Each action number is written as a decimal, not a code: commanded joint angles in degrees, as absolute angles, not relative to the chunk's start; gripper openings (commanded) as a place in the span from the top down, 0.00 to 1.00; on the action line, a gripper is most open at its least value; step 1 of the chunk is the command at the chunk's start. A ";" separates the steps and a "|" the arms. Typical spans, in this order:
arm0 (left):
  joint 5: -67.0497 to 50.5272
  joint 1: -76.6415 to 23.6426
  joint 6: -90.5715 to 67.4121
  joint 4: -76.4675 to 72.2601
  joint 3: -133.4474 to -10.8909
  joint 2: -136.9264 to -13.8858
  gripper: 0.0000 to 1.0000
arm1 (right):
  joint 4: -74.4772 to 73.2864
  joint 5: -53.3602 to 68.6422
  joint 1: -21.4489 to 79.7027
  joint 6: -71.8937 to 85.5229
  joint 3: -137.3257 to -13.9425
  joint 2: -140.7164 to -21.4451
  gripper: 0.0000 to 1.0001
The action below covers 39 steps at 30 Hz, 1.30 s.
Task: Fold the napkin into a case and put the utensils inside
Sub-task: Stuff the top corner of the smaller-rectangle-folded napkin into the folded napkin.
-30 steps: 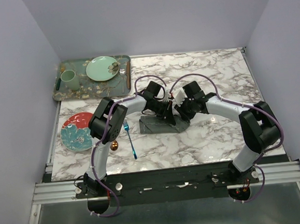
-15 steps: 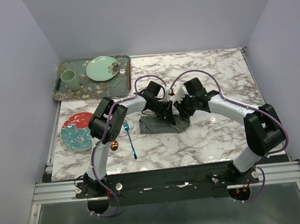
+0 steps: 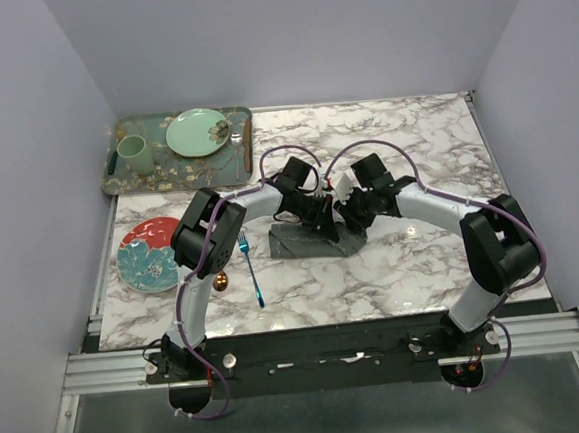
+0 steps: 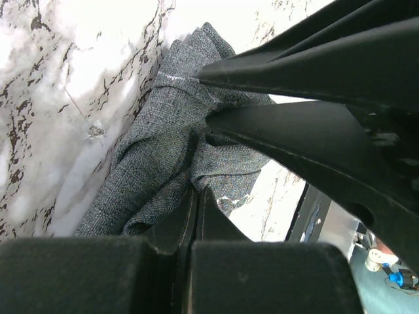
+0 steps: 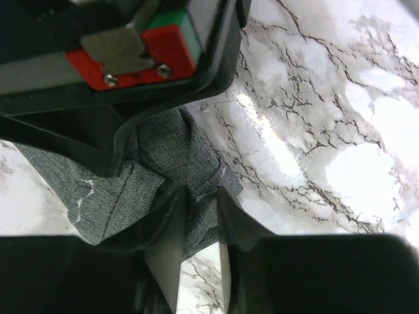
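The dark grey napkin (image 3: 307, 241) lies folded in a strip at the table's middle, with my two grippers meeting over its right end. My left gripper (image 3: 326, 220) (image 4: 196, 191) is shut, and a fold of the napkin (image 4: 150, 150) is pinched at its tips. My right gripper (image 3: 349, 216) (image 5: 201, 208) has a thick fold of the napkin (image 5: 171, 152) between its fingers. The blue fork (image 3: 251, 271) lies left of the strip. Only the copper spoon's (image 3: 221, 280) bowl shows under my left arm.
A patterned green tray (image 3: 116, 177) at the back left holds a pale green plate (image 3: 198, 131), a green cup (image 3: 134, 153) and a brown-handled utensil (image 3: 248, 145). A red and blue floral plate (image 3: 150, 254) sits at the left edge.
My right arm's elbow swung outward and came back, and its wrist shifted slightly at the napkin's right end. The left arm, napkin, fork and spoon stayed put.
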State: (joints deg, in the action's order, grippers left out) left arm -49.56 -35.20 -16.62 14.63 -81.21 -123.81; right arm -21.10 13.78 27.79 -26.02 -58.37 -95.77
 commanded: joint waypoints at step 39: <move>-45.44 -35.07 -23.20 7.21 -85.34 -124.89 1.00 | -20.04 14.24 28.21 -24.96 -56.51 -92.37 0.99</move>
State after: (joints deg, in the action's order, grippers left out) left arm -48.01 -35.09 -23.77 10.11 -83.29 -122.15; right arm -20.62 14.22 27.79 -26.74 -55.94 -91.33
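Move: The napkin's bunched top corner lies right between the right hand's half-open fingers, straight below by about 1 cm. From that hand the body of the folded napkin lies some 9 cm to the left and level, and the blue fork about 23 cm left and 6 cm back. From the left hand, shut and down in the folds, the corner is about 5 cm to the right, roughly level and 1 cm below. Right hand shuts on the napkin's bunched corner, rising 1.5 cm; left, still shut, then rises 3 cm and forward. ##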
